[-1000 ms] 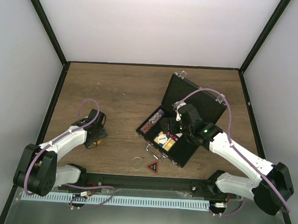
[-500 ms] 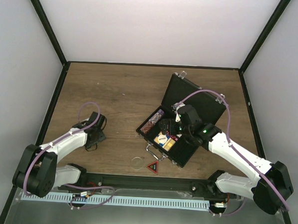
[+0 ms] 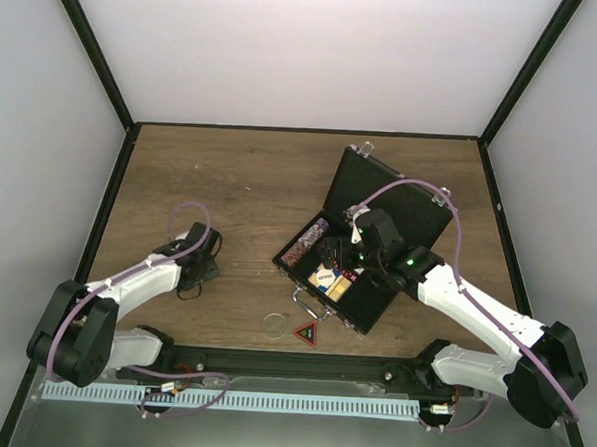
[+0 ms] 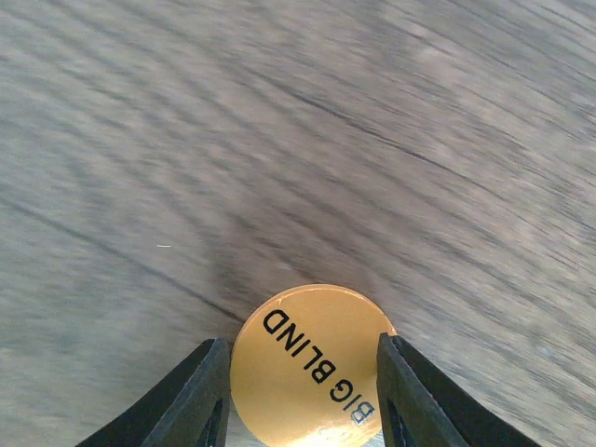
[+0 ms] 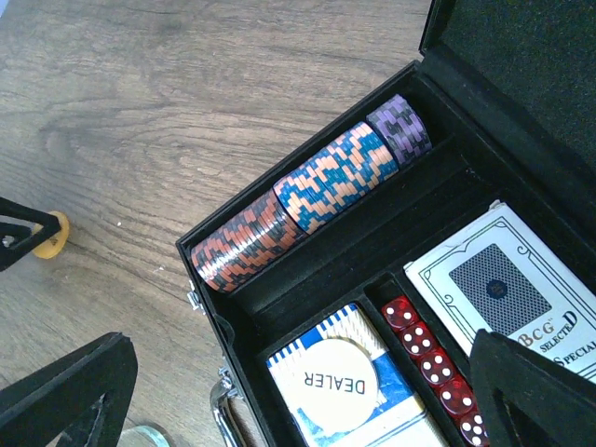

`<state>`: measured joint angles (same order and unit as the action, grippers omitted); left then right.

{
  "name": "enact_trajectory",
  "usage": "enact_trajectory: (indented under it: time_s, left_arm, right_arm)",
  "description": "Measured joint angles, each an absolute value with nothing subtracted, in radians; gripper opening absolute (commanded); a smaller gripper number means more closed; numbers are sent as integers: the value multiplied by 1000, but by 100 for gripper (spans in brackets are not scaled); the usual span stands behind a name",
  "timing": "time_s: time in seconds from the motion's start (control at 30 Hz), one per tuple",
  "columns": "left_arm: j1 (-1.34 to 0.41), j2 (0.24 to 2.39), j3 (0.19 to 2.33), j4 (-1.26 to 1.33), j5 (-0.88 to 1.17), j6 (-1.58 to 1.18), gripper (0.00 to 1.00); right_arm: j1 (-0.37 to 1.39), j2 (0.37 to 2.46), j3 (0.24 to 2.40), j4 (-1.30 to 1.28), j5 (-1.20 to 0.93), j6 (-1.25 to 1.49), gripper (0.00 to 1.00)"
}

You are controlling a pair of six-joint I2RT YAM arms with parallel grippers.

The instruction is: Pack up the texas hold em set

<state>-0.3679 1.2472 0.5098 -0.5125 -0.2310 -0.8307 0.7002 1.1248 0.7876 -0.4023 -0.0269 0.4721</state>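
The black case (image 3: 400, 204) lies open at the right, with a chip row (image 5: 307, 196), a blue deck under a white DEALER button (image 5: 333, 382), red dice (image 5: 433, 368) and a second deck (image 5: 507, 293) inside. My right gripper (image 5: 303, 410) hangs open and empty over the case (image 5: 372, 237), and it shows in the top view (image 3: 352, 254). My left gripper (image 4: 305, 396) is shut on the orange BIG BLIND button (image 4: 312, 363), low over the wood at the left (image 3: 202, 269). The red-black triangle (image 3: 306, 333) and a clear round button (image 3: 274, 324) lie on the table in front of the case.
The wooden table (image 3: 241, 180) is bounded by black frame rails and white walls. The case's silver handle (image 5: 222, 410) points toward the near edge. The orange button also shows at the left of the right wrist view (image 5: 51, 235).
My left gripper has shifted slightly right and toward the case, with the orange button between its fingers. The right gripper has barely moved over the case.
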Motion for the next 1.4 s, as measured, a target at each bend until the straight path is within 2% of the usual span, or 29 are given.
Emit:
enact_trajectory:
  time_s: [0.87, 1.07, 1.23, 1.4]
  left_arm:
    - [-1013, 1607, 773, -386, -254, -800, 50]
    - [-1048, 1615, 791, -381, -260, -806, 59]
    - [-1053, 1580, 792, -467, -241, -820, 78]
    - [-1019, 1482, 793, -584, -239, -807, 88]
  right_arm:
    - [699, 1153, 788, -418, -53, 495, 100]
    - [699, 1153, 789, -425, -62, 495, 100]
    - [699, 1156, 804, -442, -65, 494, 100]
    - [699, 1173, 844, -458, -83, 494, 98]
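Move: The left fingers already hold the orange BIG BLIND button at the table. The bare patch it goes to, between the open case's left corner and its handle, lies about 21 cm to this hand's right and 3 cm nearer the base. The case's left corner stands some 19 cm right and 4 cm ahead, the handle 27 cm right and 6 cm back, the clear disc 19 cm right and 12 cm back. From the right hand the patch is roughly 13 cm left, 6 cm back and 17 cm below. Keeping its pinch on the BIG BLIND button, the left hand sweeps it right, low along the table, for some 21 cm towards the case's latch side, easing about 3 cm back over the later half, while the wrist turns some 40 degrees clockwise. There it halts, the fingers spread wide and let go of the button, and the hand backs off about 3 cm to the left and slightly towards the base before lifting around 2 cm. ##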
